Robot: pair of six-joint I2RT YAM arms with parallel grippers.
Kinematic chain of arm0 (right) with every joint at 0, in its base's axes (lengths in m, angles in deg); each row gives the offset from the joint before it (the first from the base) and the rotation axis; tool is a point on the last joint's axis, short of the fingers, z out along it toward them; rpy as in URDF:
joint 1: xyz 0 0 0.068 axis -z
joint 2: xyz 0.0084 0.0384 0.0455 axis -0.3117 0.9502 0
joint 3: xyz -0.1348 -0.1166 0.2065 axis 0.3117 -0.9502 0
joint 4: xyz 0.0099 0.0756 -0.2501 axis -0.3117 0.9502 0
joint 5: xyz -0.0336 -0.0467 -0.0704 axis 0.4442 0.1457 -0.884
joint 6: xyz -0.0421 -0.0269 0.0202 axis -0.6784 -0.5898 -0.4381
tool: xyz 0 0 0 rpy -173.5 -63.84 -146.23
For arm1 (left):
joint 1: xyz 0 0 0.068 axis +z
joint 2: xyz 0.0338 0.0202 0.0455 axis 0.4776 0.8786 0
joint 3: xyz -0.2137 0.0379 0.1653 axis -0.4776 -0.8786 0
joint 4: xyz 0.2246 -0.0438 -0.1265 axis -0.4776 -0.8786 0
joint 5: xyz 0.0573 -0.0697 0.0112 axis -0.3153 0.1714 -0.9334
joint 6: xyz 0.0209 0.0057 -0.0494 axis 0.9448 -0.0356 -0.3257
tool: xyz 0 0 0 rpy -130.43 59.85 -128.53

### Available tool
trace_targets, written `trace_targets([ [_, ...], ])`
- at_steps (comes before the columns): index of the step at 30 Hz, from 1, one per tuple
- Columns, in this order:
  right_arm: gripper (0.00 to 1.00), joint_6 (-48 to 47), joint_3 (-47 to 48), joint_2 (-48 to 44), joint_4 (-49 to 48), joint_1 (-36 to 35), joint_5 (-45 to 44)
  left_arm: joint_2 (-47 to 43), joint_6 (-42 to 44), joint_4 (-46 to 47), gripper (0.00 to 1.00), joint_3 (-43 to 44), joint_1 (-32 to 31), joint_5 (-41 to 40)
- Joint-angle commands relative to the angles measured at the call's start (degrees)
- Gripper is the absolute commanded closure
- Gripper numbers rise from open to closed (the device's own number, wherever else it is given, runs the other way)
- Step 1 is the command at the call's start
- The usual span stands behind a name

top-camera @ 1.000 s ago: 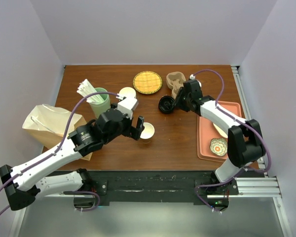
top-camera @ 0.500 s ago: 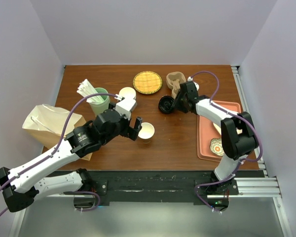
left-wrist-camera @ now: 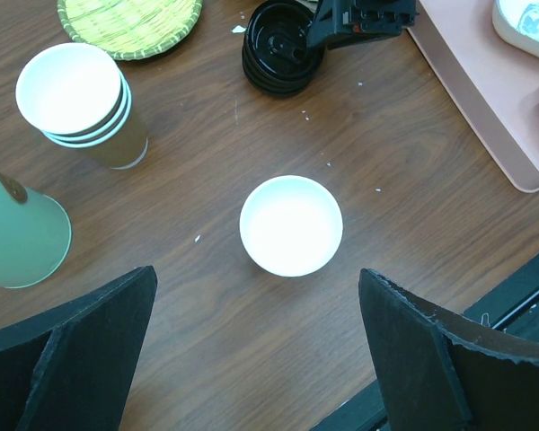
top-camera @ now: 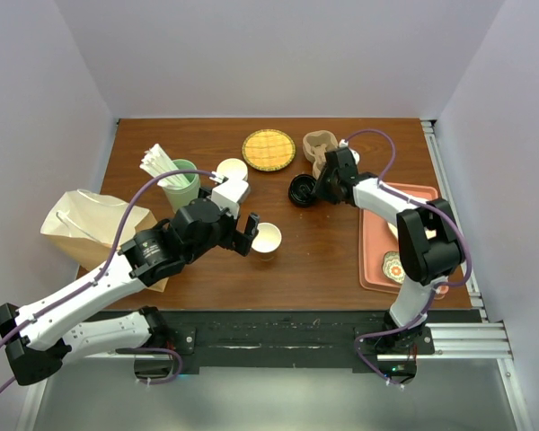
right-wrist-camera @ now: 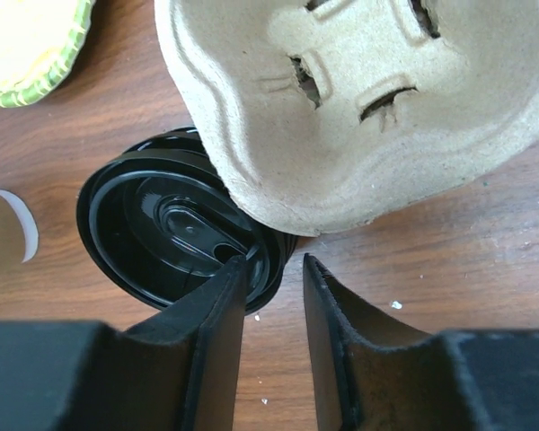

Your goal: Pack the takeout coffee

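The takeout coffee's cup (top-camera: pixel 268 238) is a small brown paper cup, white inside, standing upright on the table with no lid on it (left-wrist-camera: pixel 291 224). My left gripper (top-camera: pixel 248 232) hovers over it, wide open and empty (left-wrist-camera: pixel 258 272). A stack of black lids (top-camera: pixel 301 189) lies further back (right-wrist-camera: pixel 171 233). My right gripper (top-camera: pixel 322 189) is down at that stack's right edge. Its jaws are narrow (right-wrist-camera: pixel 274 262): one finger lies over the top lid and the other outside the rim. A strip of wood still shows in the gap.
A pulp cup carrier (right-wrist-camera: pixel 341 108) leans over the lids. Nearby are stacked paper cups (top-camera: pixel 232 169), a green cup of white sticks (top-camera: pixel 181 184) and a woven coaster (top-camera: pixel 269 149). A paper bag (top-camera: pixel 94 229) sits at the left. A pink tray (top-camera: pixel 377 242) holds dishes at the right.
The right gripper's jaws have drawn closer together around the lid stack's rim. The left gripper has stayed almost still to the left of the cup.
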Motion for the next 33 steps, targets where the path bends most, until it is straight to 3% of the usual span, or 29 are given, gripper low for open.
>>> trace_targets([
  [1, 0.68, 0.78, 3.0, 0.18, -1.9, -0.17, -1.25, -0.46, 0.77, 0.9, 0.0, 2.43, 0.12, -0.53],
  [5, 0.72, 1.04, 3.18, 0.45, -1.81, -0.17, -1.08, -0.64, 0.77, 0.64, 0.0, 2.51, 0.12, -0.44],
  [14, 0.69, 2.18, 4.06, 1.76, -0.67, -0.17, -1.08, -1.08, 0.77, 0.47, 0.0, 2.43, 0.12, -0.96],
  [23, 0.87, 2.27, 5.11, 0.62, 0.56, -0.17, -1.6, -1.08, 1.47, 0.9, 0.0, 2.25, 0.12, 0.08],
  [33, 0.87, 3.15, 5.73, -1.66, 1.61, -0.25, 1.03, 1.21, 0.95, 1.61, 0.0, 2.25, 0.12, 2.47],
])
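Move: The stack of black lids, its top lid being the one aimed at, has its middle about 4 cm to the right hand's left and 1 cm ahead, level with the fingertips, which are already at the rim. The cardboard carrier lies some 8 cm straight ahead, the woven plate 12 cm ahead and 15 cm left, the lone cup 13 cm back and 14 cm left. From the left hand, the lids are about 21 cm ahead, 18 cm right and 18 cm below. The top black lid is taken by its right-hand rim: the right hand's fingers, already part-closed, narrow to nearly shut and pinch the rim, one finger inside the lid and one outside. Meanwhile the hand shifts only about 1 cm forward and slightly left, bobbing up, dipping roughly 1.5 cm and easing up again. ##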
